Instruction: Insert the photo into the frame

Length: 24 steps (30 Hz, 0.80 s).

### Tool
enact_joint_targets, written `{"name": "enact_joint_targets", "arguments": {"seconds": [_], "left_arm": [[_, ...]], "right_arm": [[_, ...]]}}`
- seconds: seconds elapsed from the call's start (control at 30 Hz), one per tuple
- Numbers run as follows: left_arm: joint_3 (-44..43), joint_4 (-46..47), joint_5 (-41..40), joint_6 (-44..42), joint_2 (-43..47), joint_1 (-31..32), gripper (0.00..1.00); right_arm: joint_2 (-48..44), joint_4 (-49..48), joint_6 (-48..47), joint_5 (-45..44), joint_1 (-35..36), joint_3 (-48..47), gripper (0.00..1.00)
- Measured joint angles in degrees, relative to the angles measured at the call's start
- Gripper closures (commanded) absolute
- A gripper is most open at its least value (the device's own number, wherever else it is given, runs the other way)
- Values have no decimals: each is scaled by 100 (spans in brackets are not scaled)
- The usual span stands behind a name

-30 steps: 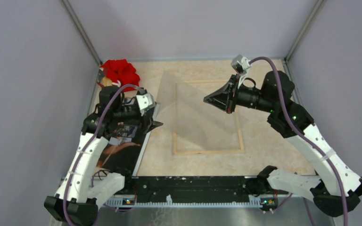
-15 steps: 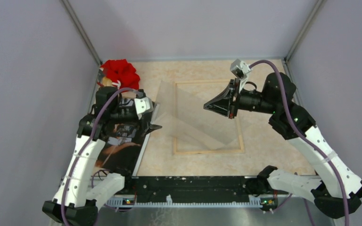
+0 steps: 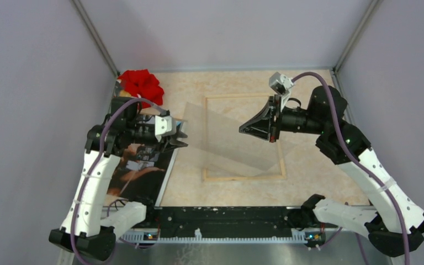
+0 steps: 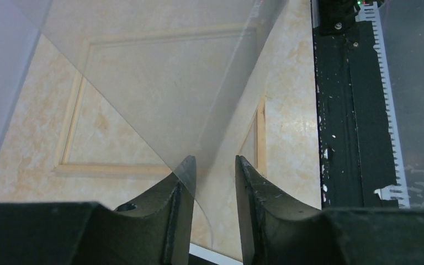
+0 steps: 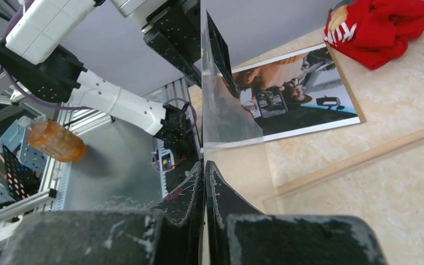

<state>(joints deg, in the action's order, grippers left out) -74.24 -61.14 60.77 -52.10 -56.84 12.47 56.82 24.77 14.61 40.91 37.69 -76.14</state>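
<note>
The frame (image 3: 243,178) lies flat mid-table with its light wood rails up, also seen in the left wrist view (image 4: 260,132). The photo (image 3: 143,176) lies face up at the left, partly under my left arm; the right wrist view shows its dark image and white border (image 5: 292,99). A clear sheet (image 3: 221,138) hangs tilted over the frame, my right gripper (image 3: 242,128) (image 5: 205,164) shut on its right edge. My left gripper (image 3: 183,138) (image 4: 214,163) stands open around the sheet's left corner (image 4: 165,83), which rests against one finger.
A red cloth (image 3: 141,84) sits in the back-left corner, just beyond the photo. A black rail (image 3: 226,215) runs along the near table edge. Grey walls close in the left, right and back sides. An orange bottle (image 5: 55,141) lies off the table.
My left gripper has swung up to the sheet's left corner, and its jaws have narrowed. The right gripper has tipped the sheet lower over the frame.
</note>
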Motion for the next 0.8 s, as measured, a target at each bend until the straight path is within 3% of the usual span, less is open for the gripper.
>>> {"name": "enact_joint_targets", "arguments": {"seconds": [0.13, 0.23, 0.27, 0.4, 0.5, 0.63, 0.8], "left_arm": [[-192, -457, 103, -358, -243, 0, 75], [-249, -647, 164, -470, -345, 0, 94], [-256, -686, 190, -509, -356, 0, 100], [-260, -800, 221, -763, -354, 0, 100], [-260, -767, 175, -1049, -297, 0, 100], [-232, -313, -52, -1471, 131, -2, 100], [199, 743, -286, -2205, 1244, -4, 100]], "right_arm": [[-33, 46, 0, 46, 0, 0, 100], [-52, 63, 2, 70, 0, 0, 93], [-57, 70, 2, 79, 0, 0, 84], [-59, 59, 68, -90, 0, -7, 30], [-42, 153, 138, -564, 0, -103, 14], [-31, 249, 313, -1156, 0, -393, 2], [-98, 286, 645, -1679, 0, -802, 1]]}}
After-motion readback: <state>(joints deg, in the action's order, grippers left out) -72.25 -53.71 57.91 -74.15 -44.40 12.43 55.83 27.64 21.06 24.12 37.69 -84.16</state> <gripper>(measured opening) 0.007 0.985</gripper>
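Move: The left gripper's half-open fingers already stand on either side of the clear sheet's edge, which lies practically at the hand point. From there the frame's middle is about 12 cm ahead, 18 cm to the right and 31 cm below; the photo is roughly 5 cm ahead, 16 cm to the left, equally low. The shut right gripper holds the sheet. The edge at the left fingers lies some 15 cm to its left, 3 cm ahead and 8 cm lower. Shut the left fingers fully so they pinch the clear sheet's edge, holding that hand nearly still. Only then open the right fingers wide to let go of the sheet, and draw that hand up about 5 cm, also forward and to the right, turning it slightly clockwise. Meanwhile lift the left gripper about 5 cm, its forward side rolling upward some 40 degrees about the finger line. ##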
